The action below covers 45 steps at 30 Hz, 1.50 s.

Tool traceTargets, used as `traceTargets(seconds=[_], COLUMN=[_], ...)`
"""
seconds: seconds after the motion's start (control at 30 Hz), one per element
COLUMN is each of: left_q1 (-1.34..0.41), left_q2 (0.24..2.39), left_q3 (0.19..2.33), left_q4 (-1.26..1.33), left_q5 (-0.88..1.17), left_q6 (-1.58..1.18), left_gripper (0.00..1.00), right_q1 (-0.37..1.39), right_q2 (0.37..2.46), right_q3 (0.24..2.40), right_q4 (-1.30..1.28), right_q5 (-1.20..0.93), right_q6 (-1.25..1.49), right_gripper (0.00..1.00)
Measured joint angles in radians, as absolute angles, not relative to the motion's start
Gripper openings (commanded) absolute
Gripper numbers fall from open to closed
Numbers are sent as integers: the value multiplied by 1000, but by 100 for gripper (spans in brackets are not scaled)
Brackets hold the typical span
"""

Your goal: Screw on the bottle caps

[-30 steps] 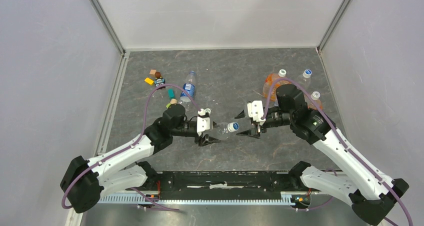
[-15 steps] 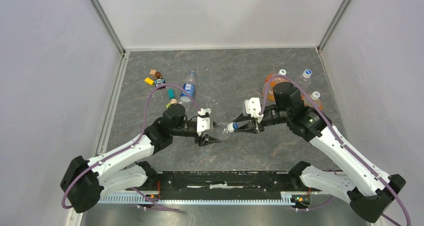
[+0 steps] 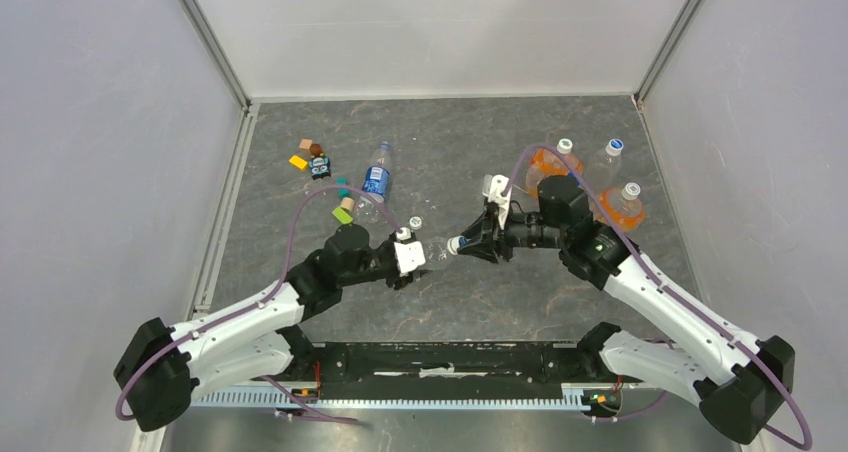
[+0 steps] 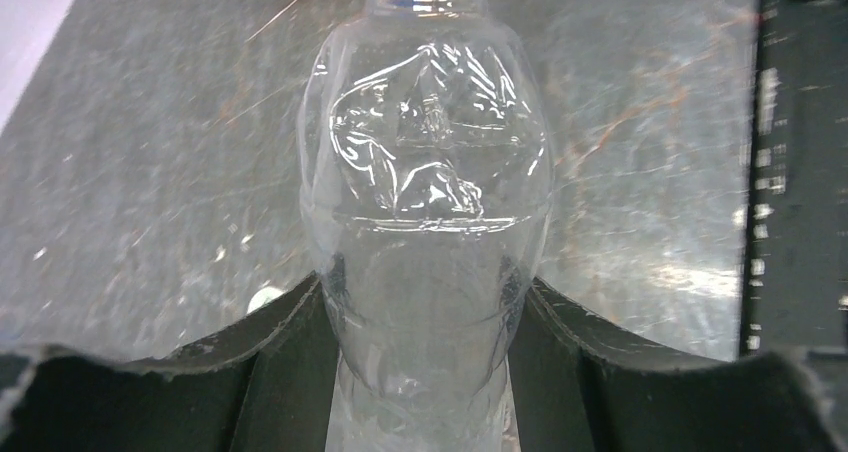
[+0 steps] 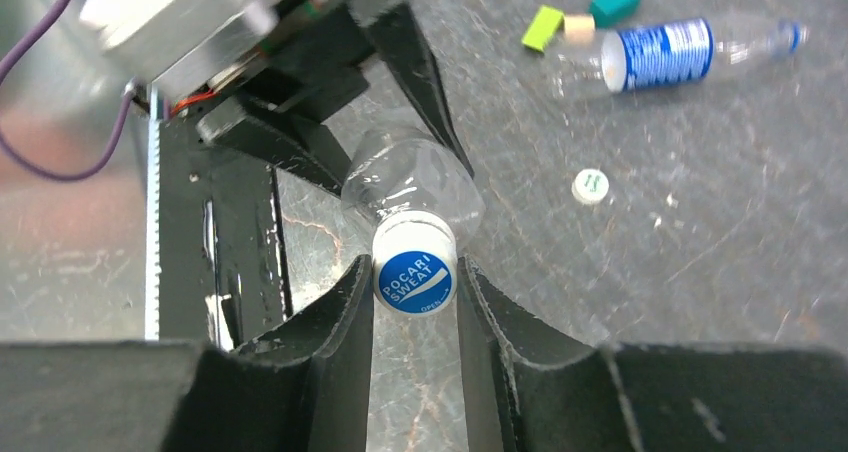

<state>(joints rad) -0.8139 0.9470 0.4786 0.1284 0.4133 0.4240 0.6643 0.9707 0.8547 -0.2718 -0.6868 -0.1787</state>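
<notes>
My left gripper [image 3: 410, 259] is shut on the body of the clear unlabelled bottle [image 4: 425, 172], which lies tilted above the table with its neck toward the right arm. A white bottle cap with a blue printed top [image 5: 414, 272] sits on its mouth. My right gripper [image 5: 414, 280] is shut on this cap, one finger on each side. In the top view the cap [image 3: 455, 244] is between the two grippers. A second white bottle cap [image 5: 590, 185] lies loose on the table [image 3: 415, 222]. The bottle with the blue label band [image 3: 376, 180] lies on its side at the back left.
Two orange-liquid bottles [image 3: 545, 162] [image 3: 622, 208] and a clear bottle [image 3: 607, 158] stand at the back right. Small coloured blocks and a toy figure [image 3: 315, 160] lie at the back left, and a green block [image 3: 343, 215] near the labelled bottle. A black rail [image 3: 440, 357] runs along the near edge.
My right gripper has moved left and shut on the cap at the bottle's mouth. The left arm and bottle have shifted slightly away from the rail.
</notes>
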Motion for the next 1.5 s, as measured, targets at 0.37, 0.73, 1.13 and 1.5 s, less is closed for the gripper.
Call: traceTargets(seconds=[0.37, 0.73, 1.13, 1.5], left_q1=[-1007, -1160, -1172, -1052], left_q2=[906, 905, 905, 931], left_q3=[371, 304, 376, 536], left_q4=[144, 340, 263, -23], left_q5=[-86, -400, -413, -134], left_q6=[703, 1005, 952, 752], left_gripper=[2, 2, 2, 2], right_q1=[674, 695, 691, 686], right_q2=[981, 907, 806, 663], right_q3=[540, 427, 452, 575], right_q4=[135, 261, 233, 99], right_q5=[-490, -354, -297, -406], right_q6=[528, 971, 755, 171], right_gripper=[0, 24, 65, 68])
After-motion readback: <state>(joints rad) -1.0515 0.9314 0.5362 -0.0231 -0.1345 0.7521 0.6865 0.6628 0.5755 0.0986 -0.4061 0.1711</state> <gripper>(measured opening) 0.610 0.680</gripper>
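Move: The right fingers already hold the white cap on the bottle's mouth, right at the hand point. From there the loose cap lies on the table about 10 cm left, 4 cm ahead and 22 cm below; the lying labelled bottle is roughly 21 cm left, 15 cm ahead and 20 cm below. The left hand grips the bottle's body, with the white cap some 9 cm to its right, 4 cm ahead and 5 cm above. Right twists cap some 60 degrees against left's counter-turning bottle while sinking 6 cm, then opens and rises away. ##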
